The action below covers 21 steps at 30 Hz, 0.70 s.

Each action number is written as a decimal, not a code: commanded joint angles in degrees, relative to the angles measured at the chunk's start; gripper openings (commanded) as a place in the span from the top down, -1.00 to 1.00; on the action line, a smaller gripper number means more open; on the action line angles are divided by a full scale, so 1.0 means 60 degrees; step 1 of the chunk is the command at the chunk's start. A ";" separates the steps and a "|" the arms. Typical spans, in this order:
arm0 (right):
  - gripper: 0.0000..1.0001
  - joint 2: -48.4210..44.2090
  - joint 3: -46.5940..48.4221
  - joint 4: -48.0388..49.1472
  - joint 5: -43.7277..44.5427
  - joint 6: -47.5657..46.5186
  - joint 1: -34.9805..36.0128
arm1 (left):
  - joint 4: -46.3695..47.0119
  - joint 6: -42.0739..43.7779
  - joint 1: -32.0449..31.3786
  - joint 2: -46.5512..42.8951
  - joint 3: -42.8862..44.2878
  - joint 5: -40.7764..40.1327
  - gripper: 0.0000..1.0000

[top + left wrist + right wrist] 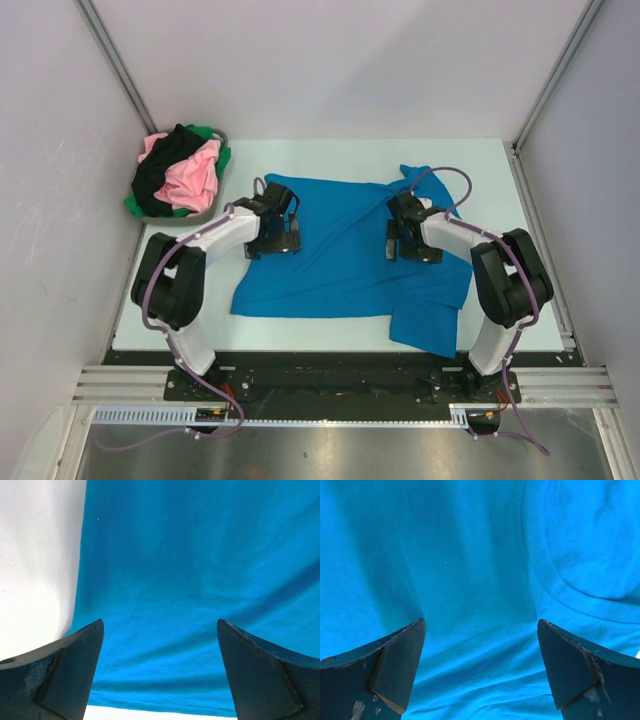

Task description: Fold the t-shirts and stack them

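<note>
A bright blue t-shirt [340, 255] lies spread across the middle of the white table, one sleeve hanging toward the front right. My left gripper [277, 232] hovers over its left part, open, with only blue cloth [190, 580] between the wide-apart fingers [65, 670]. My right gripper [405, 240] is over the shirt's right part, open too, above the fabric near the collar seam [540, 587]. More t-shirts, pink [192, 178], black [165, 170] and green [215, 135], are piled in the basket at the back left.
The round grey basket [205, 214] stands at the table's back left corner. White walls with metal rails close in the table [330, 152] at back and sides. A metal frame runs along the near edge by the arm bases.
</note>
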 commanded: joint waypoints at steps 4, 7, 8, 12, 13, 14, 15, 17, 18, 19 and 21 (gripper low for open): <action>-0.99 0.0041 -0.1338 0.0777 -0.0293 0.0650 0.0516 | 0.0018 -0.0223 -0.0780 0.0460 -0.0832 -0.1025 -0.99; -0.99 0.0012 -0.2041 0.0792 -0.0249 0.0973 0.1042 | 0.0268 -0.0749 -0.1060 0.0402 -0.1740 -0.1011 -0.97; -0.99 -0.0032 -0.2145 0.0691 -0.0017 0.1409 0.1263 | 0.0340 -0.0868 -0.1119 0.0300 -0.1989 -0.0953 -0.96; -0.99 -0.0003 -0.2467 -0.0070 0.0804 0.2408 0.2274 | 0.0809 -0.1469 -0.1587 0.0006 -0.3306 -0.0821 -0.96; -0.99 -0.0003 -0.2526 -0.0174 0.0907 0.2525 0.2450 | 0.0853 -0.1673 -0.1675 -0.0023 -0.3484 -0.0806 -0.96; -0.99 0.0012 -0.2555 -0.0291 0.0966 0.2889 0.2756 | 0.0926 -0.1791 -0.1763 -0.0082 -0.3660 -0.0792 -0.96; -0.99 -0.0032 -0.2585 -0.0437 0.0952 0.3023 0.2890 | 0.0971 -0.1894 -0.1967 -0.0140 -0.4010 -0.0777 -0.96; -0.99 -0.0178 -0.2862 -0.0467 0.0923 0.3272 0.3299 | 0.1131 -0.2245 -0.2202 -0.0272 -0.4363 -0.0718 -0.95; -0.99 -0.0382 -0.2994 -0.0482 0.0792 0.3607 0.3461 | 0.1219 -0.2391 -0.2406 -0.0461 -0.4771 -0.0675 -0.96; -0.99 -0.0500 -0.3198 -0.0439 0.0689 0.3741 0.3593 | 0.1336 -0.2625 -0.2510 -0.0535 -0.4963 -0.0587 -0.96; -0.99 -0.0792 -0.3419 -0.0569 0.0688 0.4310 0.4105 | 0.1673 -0.2904 -0.2889 -0.0740 -0.5548 -0.0323 -0.95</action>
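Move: The t-shirt lies spread under both hands: its middle is about 15 cm right of the left hand and 5 cm below it, and some 13 cm left of the right hand, barely a centimetre below. From the left hand, the shirt's near-left corner is roughly 13 cm back and 8 cm left, the basket about 14 cm ahead and 19 cm left. From the right hand, the near sleeve is some 16 cm back and 2 cm right, the far sleeve about 14 cm ahead and 2 cm right. Back towards the base with both open hands: the left sinks nearly 5 cm onto the shirt while coming back about 5 cm, the right starts slowly, then drags low along the cloth some 6 cm left and 5 cm back. Both bear on the shirt with open fingertips, which tilt about 10-15 degrees outward, away from the base. ##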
